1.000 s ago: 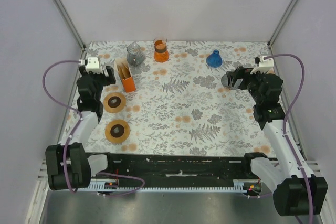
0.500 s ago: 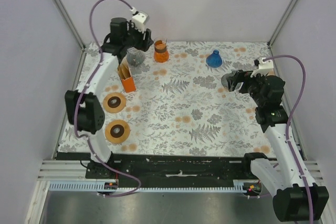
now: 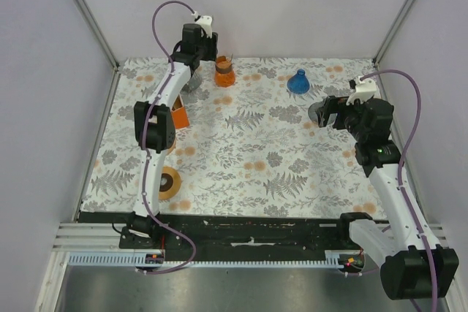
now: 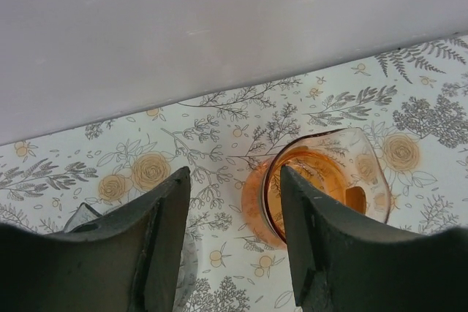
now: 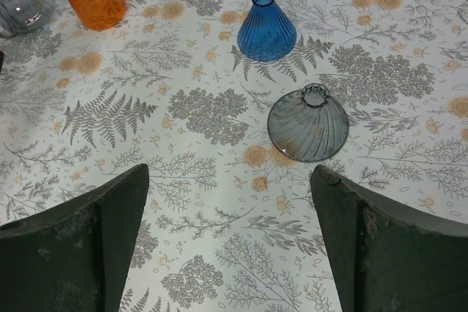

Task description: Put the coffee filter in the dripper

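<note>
A blue dripper (image 3: pixel 297 81) (image 5: pixel 267 27) stands at the back right, and a grey glass dripper (image 5: pixel 307 123) lies mouth-down nearer to it. My right gripper (image 3: pixel 327 112) (image 5: pixel 230 173) hangs open just short of the grey dripper, nothing between its fingers. My left gripper (image 3: pixel 203 60) (image 4: pixel 234 173) is stretched to the back wall, closing, with the rim of an orange carafe (image 3: pixel 224 72) (image 4: pixel 322 180) between its fingers. The orange filter holder (image 3: pixel 180 117) is mostly hidden behind the left arm. Only a bit of the coffee filters shows.
A grey carafe (image 5: pixel 18 1) stands left of the orange one, its edge by my left finger (image 4: pixel 84 217). A brown disc (image 3: pixel 170 181) lies near the left front. Enclosure walls close in on the back and both sides.
The left arm swung from the near left, over the filter holder, out to the back wall by the orange carafe, and its jaws narrowed. The right arm barely moved.
</note>
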Action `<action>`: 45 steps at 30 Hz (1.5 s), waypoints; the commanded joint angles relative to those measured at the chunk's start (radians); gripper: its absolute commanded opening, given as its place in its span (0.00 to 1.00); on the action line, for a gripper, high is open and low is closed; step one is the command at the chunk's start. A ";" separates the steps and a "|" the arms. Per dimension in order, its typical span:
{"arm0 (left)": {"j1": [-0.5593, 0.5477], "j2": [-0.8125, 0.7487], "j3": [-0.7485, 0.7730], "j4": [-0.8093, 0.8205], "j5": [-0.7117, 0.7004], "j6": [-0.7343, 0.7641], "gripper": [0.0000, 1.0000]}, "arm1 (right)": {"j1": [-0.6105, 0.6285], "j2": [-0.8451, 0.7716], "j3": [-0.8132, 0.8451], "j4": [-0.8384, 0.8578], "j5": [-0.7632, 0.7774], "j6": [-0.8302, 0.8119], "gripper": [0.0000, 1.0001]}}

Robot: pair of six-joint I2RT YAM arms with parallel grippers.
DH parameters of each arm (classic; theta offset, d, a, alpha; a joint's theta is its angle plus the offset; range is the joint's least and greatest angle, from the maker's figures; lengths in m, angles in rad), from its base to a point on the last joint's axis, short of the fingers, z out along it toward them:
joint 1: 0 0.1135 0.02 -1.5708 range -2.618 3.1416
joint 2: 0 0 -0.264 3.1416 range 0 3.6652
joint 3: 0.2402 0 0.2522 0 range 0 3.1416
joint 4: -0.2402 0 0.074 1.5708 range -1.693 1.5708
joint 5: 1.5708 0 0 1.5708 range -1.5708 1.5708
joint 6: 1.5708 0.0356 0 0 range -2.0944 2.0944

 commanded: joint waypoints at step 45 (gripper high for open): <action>-0.251 -0.599 -0.904 -0.011 0.211 -0.095 0.02 | 0.003 -0.073 0.029 -0.008 0.034 -0.022 0.98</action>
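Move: The orange carafe's middle is about 5 cm to the left hand's right, 2 cm back and some 9 cm below. The grey carafe stands about 10 cm to that hand's left and 4 cm back, the orange filter holder roughly 14 cm left and 15 cm back; both sit 10 to 12 cm below. From the right hand, the orange carafe lies about 29 cm ahead, 38 cm left and 15 cm lower. The left fingers shut on the upper glass wall of the orange carafe, pinching its left-hand side as the hand sinks about 4 cm and eases right. Keeping that pinch, the hand draws the carafe back some 20 cm and rightward, nearly level, towards the middle of the table, while the fingers tip further down and swing clockwise, about 20 degrees each. ##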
